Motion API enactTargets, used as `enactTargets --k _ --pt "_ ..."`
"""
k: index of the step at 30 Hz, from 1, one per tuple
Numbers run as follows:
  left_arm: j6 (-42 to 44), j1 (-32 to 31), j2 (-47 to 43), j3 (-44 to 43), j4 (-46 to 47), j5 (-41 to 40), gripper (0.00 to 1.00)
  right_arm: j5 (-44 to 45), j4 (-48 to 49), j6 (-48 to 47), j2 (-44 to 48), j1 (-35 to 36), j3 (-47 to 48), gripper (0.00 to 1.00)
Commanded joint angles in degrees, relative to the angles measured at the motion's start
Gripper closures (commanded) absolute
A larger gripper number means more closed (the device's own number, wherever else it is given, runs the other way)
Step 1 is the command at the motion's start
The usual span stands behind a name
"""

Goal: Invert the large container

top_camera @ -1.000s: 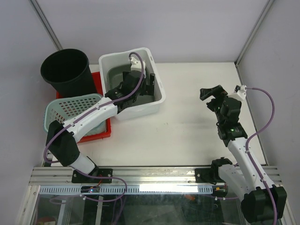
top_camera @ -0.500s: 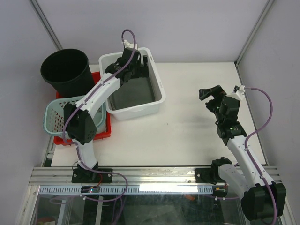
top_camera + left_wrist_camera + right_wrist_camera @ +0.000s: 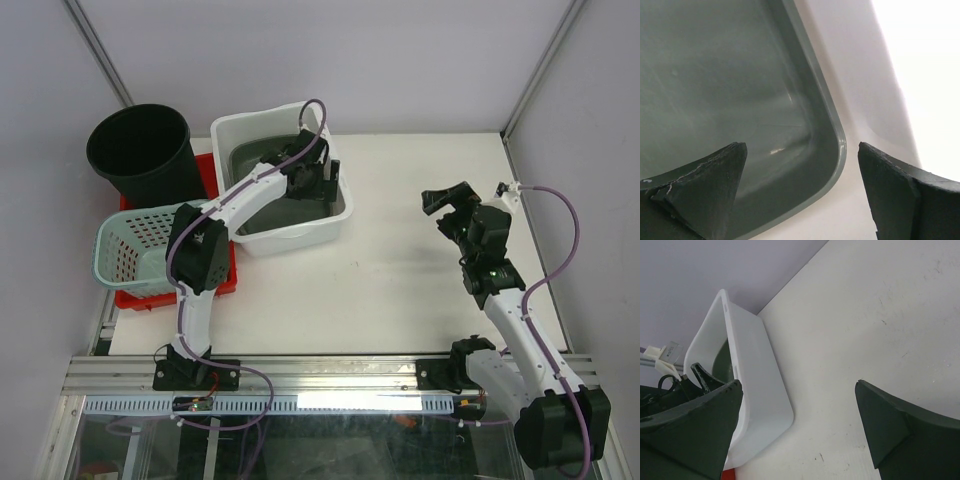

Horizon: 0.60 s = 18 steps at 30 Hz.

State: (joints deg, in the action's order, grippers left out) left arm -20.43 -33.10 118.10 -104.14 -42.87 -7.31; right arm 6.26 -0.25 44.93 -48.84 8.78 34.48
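The large container (image 3: 292, 236) is a white rectangular tub standing upright at the back left of the table. A grey smaller tub (image 3: 262, 197) is nested inside it. My left gripper (image 3: 318, 180) reaches down into it near the right wall, open. In the left wrist view the left gripper (image 3: 801, 146) straddles the grey tub's rounded rim corner (image 3: 838, 155), with the white wall (image 3: 865, 75) beyond it and nothing gripped. My right gripper (image 3: 448, 200) hovers open over the bare table to the right. In the right wrist view the right gripper (image 3: 799, 382) faces the white tub (image 3: 755, 370).
A black bucket (image 3: 140, 150) stands at the back left. A pale green mesh basket (image 3: 135, 250) sits on a red tray (image 3: 222, 285) beside the white tub. Walls enclose the table at the back and on both sides.
My left arm has swung, its elbow now farther to the right. Its gripper went to the tub's far end and came back down by the right wall. My right arm barely moved.
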Motion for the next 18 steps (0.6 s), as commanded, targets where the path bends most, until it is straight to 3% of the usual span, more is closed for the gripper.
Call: enactTargets --k 1,8,18 --pt "-0.2 -1.5 1.1 0.3 2.0 -0.1 0.02 -1.6 3.0 0.5 0.0 0.2 1.2 0.01" --pt "-1.0 -3.1 3.1 1.4 2.5 -2.7 0.12 -1.5 2.7 0.5 1.2 0.2 0.6 0.0" --pt "-0.5 -3.3 4.6 2.8 3.5 -5.2 0.4 -0.6 2.4 -0.5 2.1 0.2 0.5 0.0"
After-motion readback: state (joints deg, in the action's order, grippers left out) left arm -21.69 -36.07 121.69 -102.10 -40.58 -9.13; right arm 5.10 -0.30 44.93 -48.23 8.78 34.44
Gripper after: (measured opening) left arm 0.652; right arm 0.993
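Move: The green tray nested in the large white container shows its right rim, by the near corner, about 3 cm right of the left hand, 1 cm back and 5 cm below. The tray's middle is some 9 cm left, 1 cm ahead and 8 cm down. The large container's right wall stands roughly 5 cm to the right, level fore and aft and in height. From the right hand, that rim lies about 25 cm left, 8 cm ahead and 15 cm lower. Over the green tray's right rim near its near corner, the left hand sinks about 4 cm, easing some 2 cm right and slightly back, with its fingers still pointing steeply down. One finger is inside the tray, the other on the side of the large container's wall. As the descent fades they close by about a third, towards the rim; a firm hold isn't yet shown. ##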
